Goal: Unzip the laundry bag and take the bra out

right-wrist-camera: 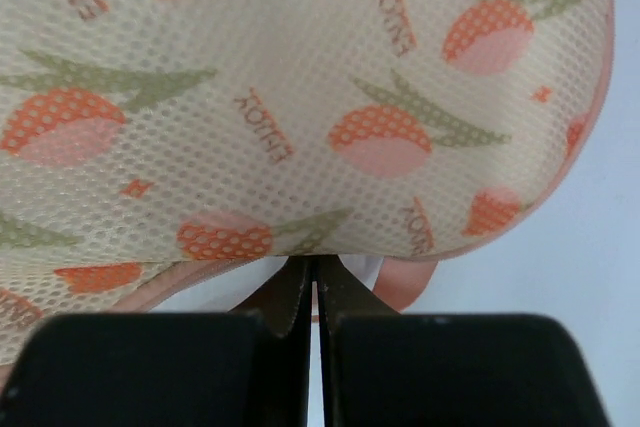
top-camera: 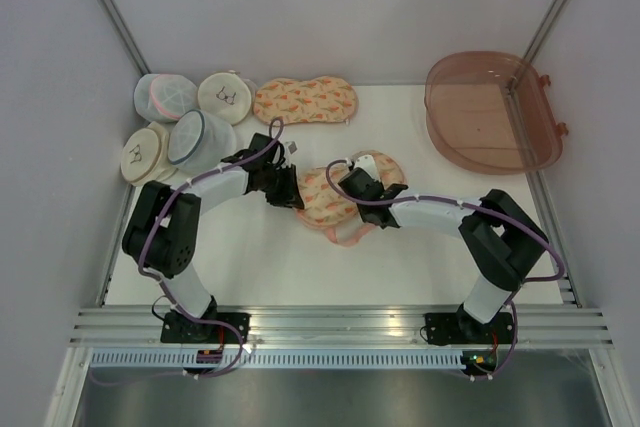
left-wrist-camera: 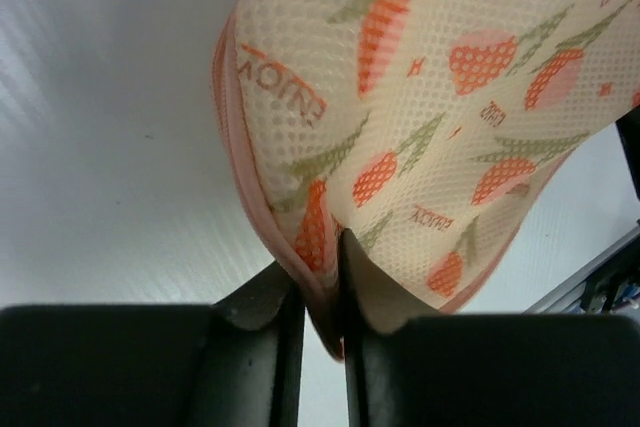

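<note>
The laundry bag [top-camera: 325,207] lies mid-table, peach mesh with an orange print and pink zipper edging, lifted between both arms. My left gripper [top-camera: 293,193] is shut on its left edge; in the left wrist view the pink rim [left-wrist-camera: 318,292] is pinched between the fingers [left-wrist-camera: 275,317] and the bag [left-wrist-camera: 430,97] hangs above. My right gripper [top-camera: 354,185] is at the bag's right lobe. In the right wrist view it [right-wrist-camera: 314,282] is shut under the bag [right-wrist-camera: 300,97], a pink sliver between its tips. White fabric [top-camera: 366,160] peeks out at the far end; I cannot tell whether it is the bra.
A second peach printed case [top-camera: 305,100] lies at the back. Several round white mesh pouches [top-camera: 200,139] cluster at the back left. A translucent pink tub [top-camera: 490,112] stands at the back right. A metal rail [top-camera: 340,325] runs along the near edge.
</note>
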Motion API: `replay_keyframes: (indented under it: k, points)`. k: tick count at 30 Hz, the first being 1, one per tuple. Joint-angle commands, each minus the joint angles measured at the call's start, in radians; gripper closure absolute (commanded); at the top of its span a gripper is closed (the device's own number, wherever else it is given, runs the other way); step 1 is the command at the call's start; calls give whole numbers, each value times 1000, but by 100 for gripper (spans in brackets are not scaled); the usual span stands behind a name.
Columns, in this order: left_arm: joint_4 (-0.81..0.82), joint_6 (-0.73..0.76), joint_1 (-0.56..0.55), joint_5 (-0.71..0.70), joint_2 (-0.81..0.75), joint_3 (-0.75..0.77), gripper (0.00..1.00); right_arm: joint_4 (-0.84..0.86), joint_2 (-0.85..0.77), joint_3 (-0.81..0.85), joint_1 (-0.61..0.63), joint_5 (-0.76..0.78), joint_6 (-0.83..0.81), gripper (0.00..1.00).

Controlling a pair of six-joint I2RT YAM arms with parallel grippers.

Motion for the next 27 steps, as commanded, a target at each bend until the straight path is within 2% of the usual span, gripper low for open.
replay_keyframes:
  k: [1,2,3,5,7,9,12,17,18,20,22,25,27]
  points:
    - [-75,62,24,-121,-45,26,74,-44,-28,15,-31,116,18,100]
    - [-61,50,36,-152,-58,21,60,-42,-34,9,-34,111,19,100]
    - [-49,37,41,-167,-83,10,33,-42,-43,6,-36,96,22,100]
    - [-38,-7,47,-263,-112,7,18,-53,-51,3,-36,91,30,100]
    - [-40,-53,45,-322,-161,-2,12,-54,-66,-2,-36,77,39,99]
    - [-35,-93,45,-381,-210,-33,11,-60,-87,-13,-34,68,42,100]
    - [-34,-166,42,-393,-328,-103,11,-60,-118,-33,-31,36,44,100]
    - [-15,-308,31,-280,-551,-260,10,-31,-169,-59,31,-140,21,100]
    - [-4,-329,30,-261,-584,-314,10,-13,-176,-63,47,-270,13,100]
    - [14,-410,28,-192,-669,-393,10,59,-198,-76,97,-384,18,100]
    - [43,-497,24,-136,-719,-441,10,166,-206,-86,120,-580,41,99]
    - [66,-596,21,-96,-818,-508,10,325,-196,-111,142,-747,103,100]
    - [71,-662,19,-97,-889,-528,10,369,-163,-105,147,-776,120,99]
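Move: The left gripper is still closed on the laundry bag's left edge. The bag's middle lies about 11 cm to its right and 4 cm ahead, slightly below; the zipper pull is some 16 cm to its right, level with it, and the pink strap 11 cm right and 7 cm back. The right gripper already holds the zipper pull; from there the bag's middle is about 5 cm left and 4 cm ahead, the strap 5 cm left and 7 cm back. Open the left gripper wide to let go of the bag's edge, easing left and slightly forward, then lift it about 7 cm and swing it back towards you over bare table, turning some 25 degrees counter-clockwise. Keep the right gripper shut on the zipper pull: go a little right, then draw it back and well to the left, rolling its left side up and turning it counter-clockwise. ##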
